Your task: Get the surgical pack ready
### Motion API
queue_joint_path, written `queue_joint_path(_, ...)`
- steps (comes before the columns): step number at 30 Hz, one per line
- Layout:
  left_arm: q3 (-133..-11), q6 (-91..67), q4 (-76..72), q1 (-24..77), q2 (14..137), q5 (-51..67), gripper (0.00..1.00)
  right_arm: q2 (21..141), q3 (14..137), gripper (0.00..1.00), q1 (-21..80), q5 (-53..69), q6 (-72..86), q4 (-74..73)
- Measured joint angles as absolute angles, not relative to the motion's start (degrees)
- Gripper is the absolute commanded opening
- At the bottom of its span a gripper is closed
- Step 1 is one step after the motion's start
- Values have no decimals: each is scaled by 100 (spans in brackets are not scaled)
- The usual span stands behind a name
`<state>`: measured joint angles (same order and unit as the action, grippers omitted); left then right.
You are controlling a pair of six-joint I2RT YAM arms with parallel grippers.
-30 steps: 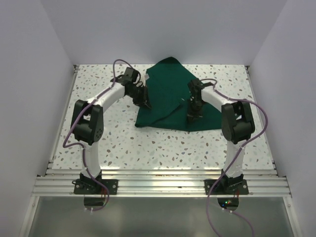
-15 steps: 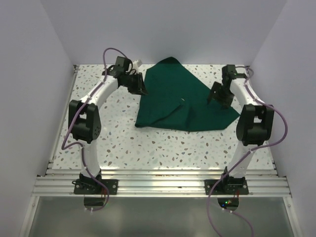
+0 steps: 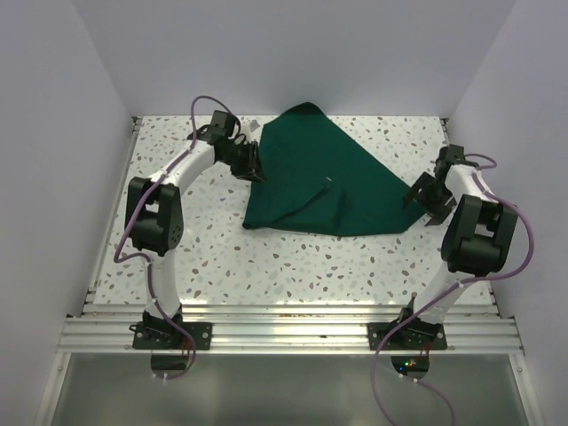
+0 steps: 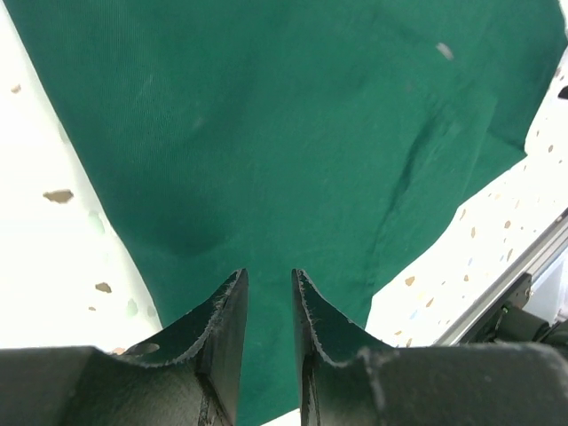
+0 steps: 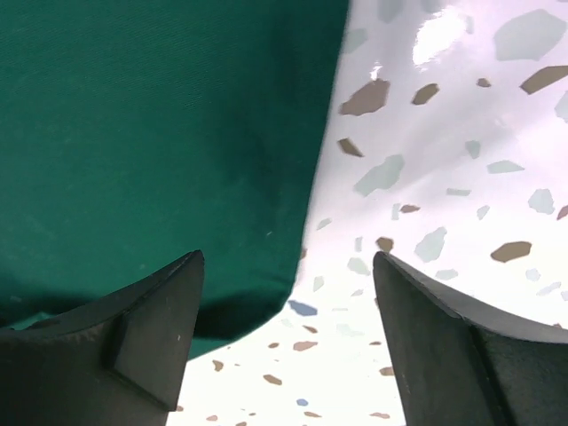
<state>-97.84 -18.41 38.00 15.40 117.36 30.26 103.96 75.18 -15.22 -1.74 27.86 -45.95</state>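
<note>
The surgical pack shows only as a dark green cloth drape point(image 3: 311, 173), lying folded and roughly triangular on the speckled table, with a crease point(image 3: 312, 197) near its middle. My left gripper point(image 3: 254, 165) hovers at the drape's left edge. In the left wrist view its fingers point(image 4: 269, 273) stand a narrow gap apart above the green cloth point(image 4: 266, 133), nothing between them. My right gripper point(image 3: 419, 197) is at the drape's right corner. In the right wrist view it point(image 5: 287, 257) is wide open and empty, straddling the cloth's edge point(image 5: 133, 115) and bare table.
White walls enclose the speckled table point(image 3: 293, 257) on the left, back and right. An aluminium rail point(image 3: 284, 333) carrying both arm bases runs along the near edge. Purple cables point(image 3: 200, 111) loop off both arms.
My right gripper let go of the cloth, opened wide and swung right to the drape's right corner. My left gripper shifted slightly back and its fingers parted a little.
</note>
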Motion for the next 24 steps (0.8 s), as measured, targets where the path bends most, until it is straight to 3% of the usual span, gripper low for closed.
queue_joint_path(6, -9703, -1815, 3841, 1540, 11736, 3026, 31, 10516, 7293, 68, -1776, -16, 2783, -4187)
queue_joint_path(15, -9703, -1743, 3870, 1540, 11736, 3026, 31, 11061, 7535, 57, -1879, 298, 2755, -3721)
queue_joint_path(20, -9703, -1734, 3872, 1540, 11736, 3026, 31, 11264, 7730, 23, -1894, 504, 2692, -3531)
queue_joint_path(24, -9706, -1734, 3879, 1540, 11736, 3026, 31, 11310, 7732, 7, -1903, 753, 2698, -3398)
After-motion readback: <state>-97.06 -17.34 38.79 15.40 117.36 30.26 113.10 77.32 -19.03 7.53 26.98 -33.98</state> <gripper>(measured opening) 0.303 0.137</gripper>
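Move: The spot on the green cloth's right edge, by its outer corner, that the open right hand goes for lies about 5 cm ahead of it, 1 cm to its right and 4 cm below. The cloth's near right corner is almost underneath, some 3 cm back and 1 cm left, and the cloth-covered tray roughly 35 cm left and 6 cm ahead. From the left hand the same edge spot is about 47 cm right, 4 cm back and 10 cm below. The right hand sinks 3.5 cm while reaching about 5 cm forward, closing to pinch the green cloth's right edge. ##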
